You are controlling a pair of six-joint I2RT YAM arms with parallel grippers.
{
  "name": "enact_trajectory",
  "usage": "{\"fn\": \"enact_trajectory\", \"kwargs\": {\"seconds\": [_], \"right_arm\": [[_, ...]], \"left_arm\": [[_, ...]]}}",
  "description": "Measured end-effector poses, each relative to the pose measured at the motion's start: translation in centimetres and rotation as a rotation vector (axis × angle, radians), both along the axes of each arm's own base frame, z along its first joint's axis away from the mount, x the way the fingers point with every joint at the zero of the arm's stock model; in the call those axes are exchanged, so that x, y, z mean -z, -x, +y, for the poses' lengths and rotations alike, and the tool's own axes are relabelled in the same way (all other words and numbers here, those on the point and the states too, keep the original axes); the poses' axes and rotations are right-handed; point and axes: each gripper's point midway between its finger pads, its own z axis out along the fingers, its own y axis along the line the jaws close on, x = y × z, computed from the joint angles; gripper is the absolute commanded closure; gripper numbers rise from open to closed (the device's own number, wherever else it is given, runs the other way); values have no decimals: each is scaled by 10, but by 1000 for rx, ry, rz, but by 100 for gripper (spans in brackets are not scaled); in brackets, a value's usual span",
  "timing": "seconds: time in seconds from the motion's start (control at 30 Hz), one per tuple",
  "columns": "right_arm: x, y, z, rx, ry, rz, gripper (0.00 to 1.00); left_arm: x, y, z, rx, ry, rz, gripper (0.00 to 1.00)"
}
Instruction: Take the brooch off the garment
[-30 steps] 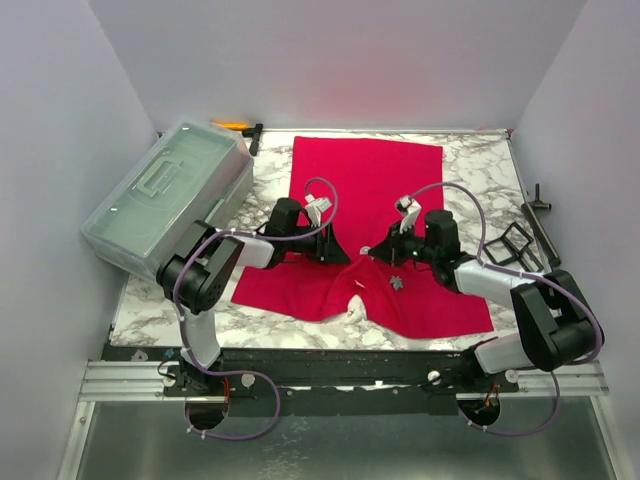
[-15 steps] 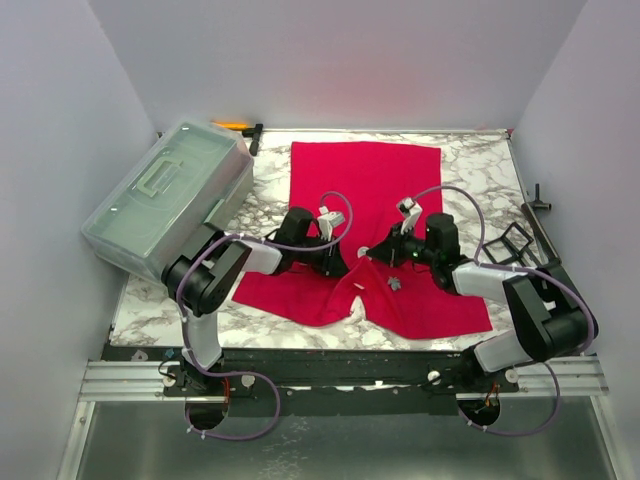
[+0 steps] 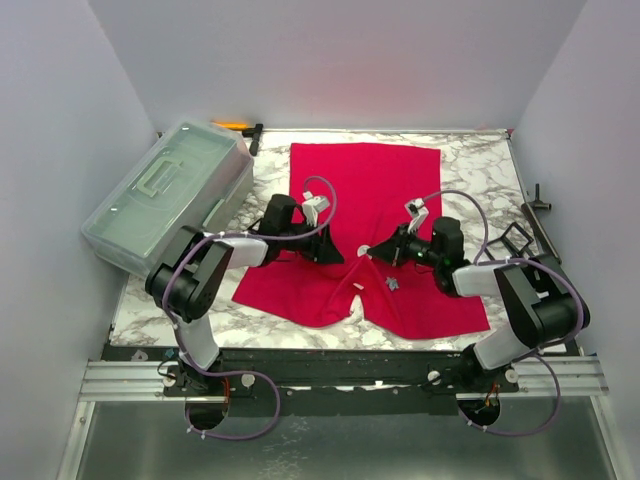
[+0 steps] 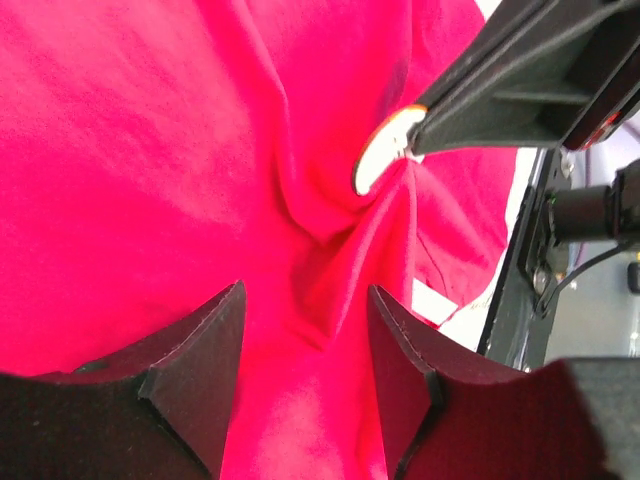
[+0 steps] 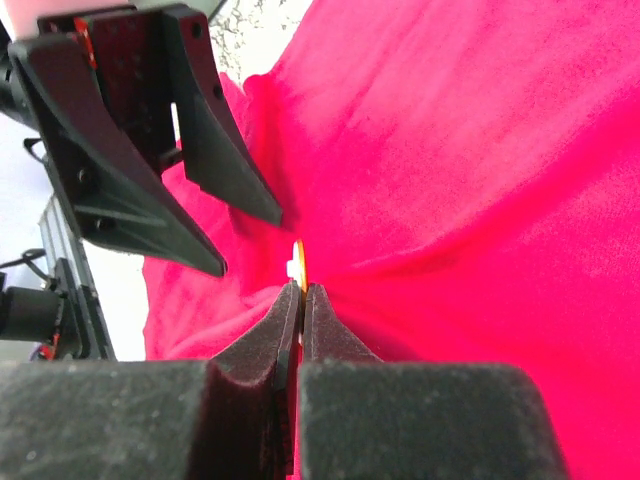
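The garment [image 3: 365, 185], a bright red T-shirt, lies spread on the marble table, bunched up at its near middle. The brooch [image 5: 299, 262], a thin gold and white disc, stands on edge, and red cloth is drawn toward it in folds. My right gripper [image 5: 302, 288] is shut on the brooch [image 4: 380, 160], low over the bunched cloth [image 3: 368, 251]. My left gripper [image 4: 306, 290] faces it from the left, close to the brooch. Its jaws are open, and a ridge of red cloth runs between them. In the top view the left gripper [image 3: 335, 255] sits on the shirt.
A clear plastic lidded box [image 3: 165, 195] stands at the left of the table. A black wire frame [image 3: 515, 245] and a black tool [image 3: 538, 205] lie at the right edge. A small grey piece [image 3: 392, 283] rests on the shirt near the front.
My left gripper reached toward the brooch, stayed partly open, then drew back left. The right gripper stayed shut on the brooch and shifted slightly. The shirt's near fold has tightened.
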Motion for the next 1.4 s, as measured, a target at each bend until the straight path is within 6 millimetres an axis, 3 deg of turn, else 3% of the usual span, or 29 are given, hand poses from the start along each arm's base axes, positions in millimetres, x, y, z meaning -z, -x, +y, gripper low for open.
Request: {"fn": "enact_trajectory", "kwargs": {"seconds": [0.13, 0.47, 0.77, 0.93, 1.4], "right_arm": [[-3, 2, -1, -12, -46, 16, 99], [-18, 14, 7, -104, -109, -30, 99], [-19, 18, 9, -135, -118, -33, 99], [-17, 20, 9, -143, -120, -29, 99], [-14, 26, 12, -181, -131, -13, 99]], "left_arm": [[-16, -17, 6, -40, 66, -14, 52], [-43, -18, -6, 6, 215, -85, 59], [-28, -14, -14, 32, 229, -52, 61], [-31, -6, -21, 64, 245, -60, 63], [-28, 0, -29, 90, 267, -49, 78]]}}
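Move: The round brooch is upright in my right fingertips, its middle only about 1 cm ahead and 1 cm left of that hand, at its height, with a fold of the garment raised under it. From my open left hand it lies some 6 cm right, 3 cm ahead and 1 cm up. The white tag is about 5 cm right of my left hand, 6 cm back and 5 cm below. The blue star sits roughly 6 cm back, 4 cm right and 6 cm below my right hand. My left hand lifts about 4 cm and nudges forward, then drops back a little and works rightward to the brooch's free edge, fingertips tipping up some 15 degrees while the fingers narrow to about half their gap, just short of a clear pinch. My right hand keeps its pinch and draws the brooch back about 2.5 cm, slightly up and left, turning counter-clockwise. ##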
